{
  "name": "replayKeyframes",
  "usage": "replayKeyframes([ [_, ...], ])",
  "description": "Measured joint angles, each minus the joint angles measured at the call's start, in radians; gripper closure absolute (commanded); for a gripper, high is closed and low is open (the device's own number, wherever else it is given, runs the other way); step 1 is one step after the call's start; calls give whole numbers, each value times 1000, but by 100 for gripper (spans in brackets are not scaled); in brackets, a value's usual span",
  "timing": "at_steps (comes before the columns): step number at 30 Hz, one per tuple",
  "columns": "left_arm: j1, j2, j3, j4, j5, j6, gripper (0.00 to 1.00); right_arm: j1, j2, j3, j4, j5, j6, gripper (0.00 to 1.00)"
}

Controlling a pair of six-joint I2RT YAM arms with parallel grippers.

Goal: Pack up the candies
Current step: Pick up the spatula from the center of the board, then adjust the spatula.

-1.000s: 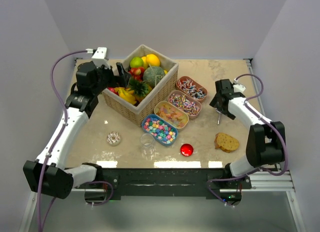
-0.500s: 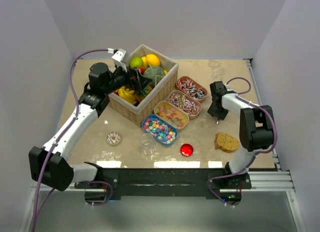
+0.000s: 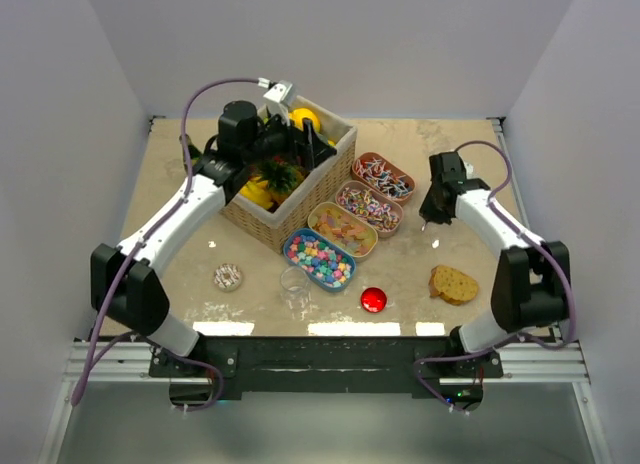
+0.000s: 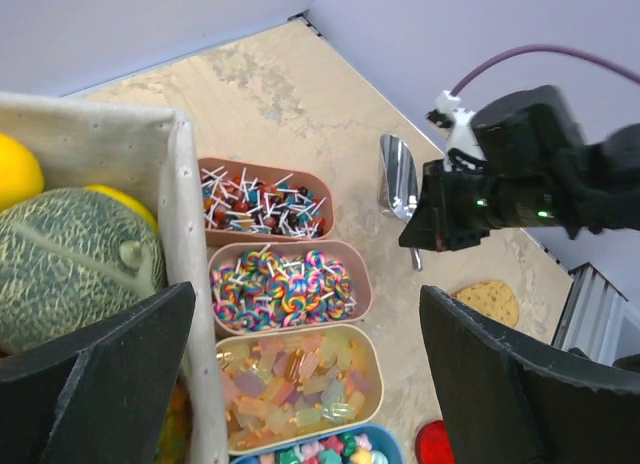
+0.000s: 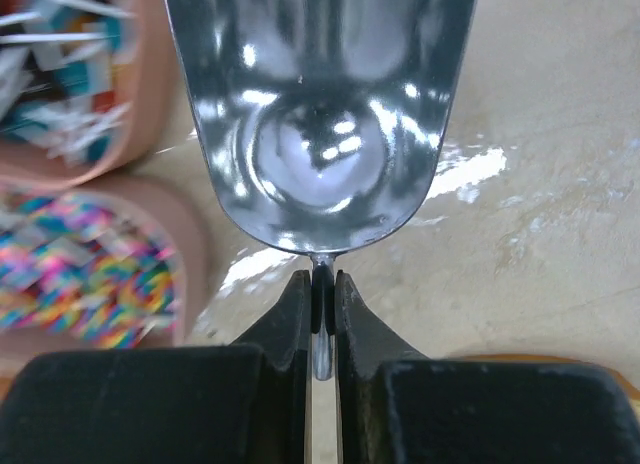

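Observation:
The candies fill four small trays in a diagonal row: striped lollipops in a pink tray [image 3: 383, 176], swirl lollipops [image 3: 369, 208], orange-yellow gummies [image 3: 342, 229] and pastel pieces in a blue tray [image 3: 318, 260]. The left wrist view shows the striped ones [image 4: 262, 201], the swirls [image 4: 285, 290] and the gummies [image 4: 295, 384]. My right gripper [image 5: 320, 289] is shut on the thin handle of a metal scoop [image 5: 320, 114], just right of the pink trays [image 3: 432, 216]. Above the basket, my left gripper [image 3: 300, 144] hangs open and holds nothing.
A wicker basket [image 3: 290, 219] of toy fruit stands left of the trays, with a melon [image 4: 70, 264] inside. Near the front lie a sprinkled doughnut [image 3: 228, 276], a clear glass [image 3: 294, 284], a red disc [image 3: 373, 300] and a slice of bread.
My right gripper has shut on the scoop's handle. The left arm has swung from the basket's left side to above the basket, still open.

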Motion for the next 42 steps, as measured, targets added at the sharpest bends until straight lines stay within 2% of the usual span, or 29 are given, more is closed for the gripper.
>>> replayKeyframes([
  [3,-31,71,95,-33,-9,-3,0,32,-118,48,-20,-79,-51,100],
  [7,-75,103,113,-50,0,-19,0,134,-233,114,-22,-159,-130,100],
  [12,-88,153,148,-51,13,-42,0,258,-326,111,-43,-223,-204,100],
  [17,-86,179,161,-25,48,-81,0,325,-367,86,-58,-282,-254,100],
  [24,-87,196,188,19,111,-115,1,416,-383,62,-77,-284,-320,100],
  [30,-88,249,246,-26,184,-114,17,463,-407,61,-82,-278,-389,100],
  [42,-95,280,265,-187,294,-49,42,468,-484,29,-108,-283,-467,100],
])
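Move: The spatula is already off the board, its handle pinched in the right gripper. The left gripper, wide open, hangs about 26 cm to the left of the right hand, 3 cm ahead and some 25 cm higher. From the left hand the spatula's middle lies 27 cm right, 1 cm ahead and 25 cm down. From the right hand, at 4 cm below, the swirl-lollipop bowl is 13 cm left and 6 ahead, the gummy bowl 20 cm left and level with it. Keep the right gripper shut on the spatula's handle and lift it fast by about 15 cm while sweeping left some 16 cm and back 10, turning nearly 60 degrees counter-clockwise, so the blade comes towards the left gripper. Bring the left gripper to meet it, about 8 cm right and a little down and back, turning clockwise and tipping down, and late on partly close its fingers. ##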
